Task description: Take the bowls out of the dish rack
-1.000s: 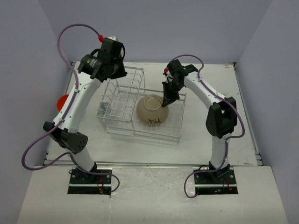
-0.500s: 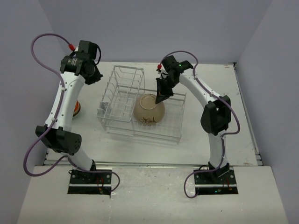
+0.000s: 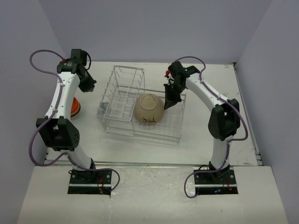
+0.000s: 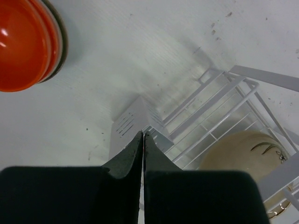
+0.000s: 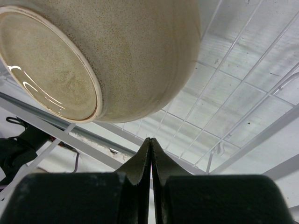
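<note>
The larger tan bowl lies upside down in the low basket section of the dish rack, its dark markings toward the near side. My right gripper hangs shut and empty just right of this bowl, above the rack's wire floor. A stack of bowls with orange ones on top sits on the table left of the rack, and shows in the left wrist view. My left gripper is shut and empty between that stack and the rack.
The white table is enclosed by grey walls at the back and on both sides. The rack's tall slotted section stands at its left end, close to my left gripper. Purple cables loop off both arms.
My left arm has swung left, away from above the rack's tall section, and its jaws have shut. My right gripper first moved left over the tan bowl's rim, then drew back right.
</note>
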{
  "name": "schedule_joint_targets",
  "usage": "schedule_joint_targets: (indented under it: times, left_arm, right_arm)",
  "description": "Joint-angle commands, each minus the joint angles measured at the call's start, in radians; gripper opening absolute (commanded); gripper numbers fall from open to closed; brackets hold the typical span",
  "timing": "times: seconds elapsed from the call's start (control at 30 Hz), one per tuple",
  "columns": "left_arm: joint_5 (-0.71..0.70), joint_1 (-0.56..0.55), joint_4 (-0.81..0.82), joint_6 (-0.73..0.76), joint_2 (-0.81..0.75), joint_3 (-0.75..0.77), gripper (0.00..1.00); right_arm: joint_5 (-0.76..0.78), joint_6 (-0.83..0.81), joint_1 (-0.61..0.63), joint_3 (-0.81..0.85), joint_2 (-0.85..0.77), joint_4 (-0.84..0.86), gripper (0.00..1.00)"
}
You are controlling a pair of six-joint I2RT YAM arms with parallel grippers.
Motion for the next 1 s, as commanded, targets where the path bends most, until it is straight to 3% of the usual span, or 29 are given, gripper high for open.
schedule_joint_targets:
  times: [0.0, 0.27, 0.6, 0.97]
  left_arm:
    - [0.132, -0.001, 0.098, -0.011, 0.014, -0.080, 0.00]
    - [0.291, -0.001, 0.258, 0.018, 0.054, -0.233, 0.00]
    - [0.332, -0.004, 0.292, 0.033, 0.155, -0.202, 0.00]
    - [0.404, -0.027, 0.281, 0.075, 0.240, -0.165, 0.00]
  right_arm:
    - [0.026, 0.014, -0.001, 0.003, -0.026, 0.019, 0.00]
    - [0.043, 0.026, -0.001, 0.061, 0.057, 0.002, 0.00]
    - [0.049, 0.035, 0.000, 0.023, 0.076, 0.034, 0.00]
    - [-0.059, 0.005, 0.008, 0.072, 0.141, 0.043, 0.00]
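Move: Off the left hand's right side is the dish rack's left end, about 8 cm right, 2 cm ahead and 14 cm below; the cutlery holder lies 4 cm right, 2 cm back and 15 cm down, the stacked bowls roughly 13 cm left, 3 cm back and 17 cm down. From the right hand, the upturned big bowl is about 8 cm left, 2 cm ahead and 4 cm below; the rack's right end is some 11 cm right, level fore-and-aft, 5 cm below. Dropping about 13 cm, the shut left gripper also slants right to the rack's left end and a little forward, its fingers swinging some 20 degrees from leaning left towards the rack. Meanwhile the right hand, shut too, sinks about 4 cm and edges forward beside the bowl's right flank, until its tips come against the lower rim. ##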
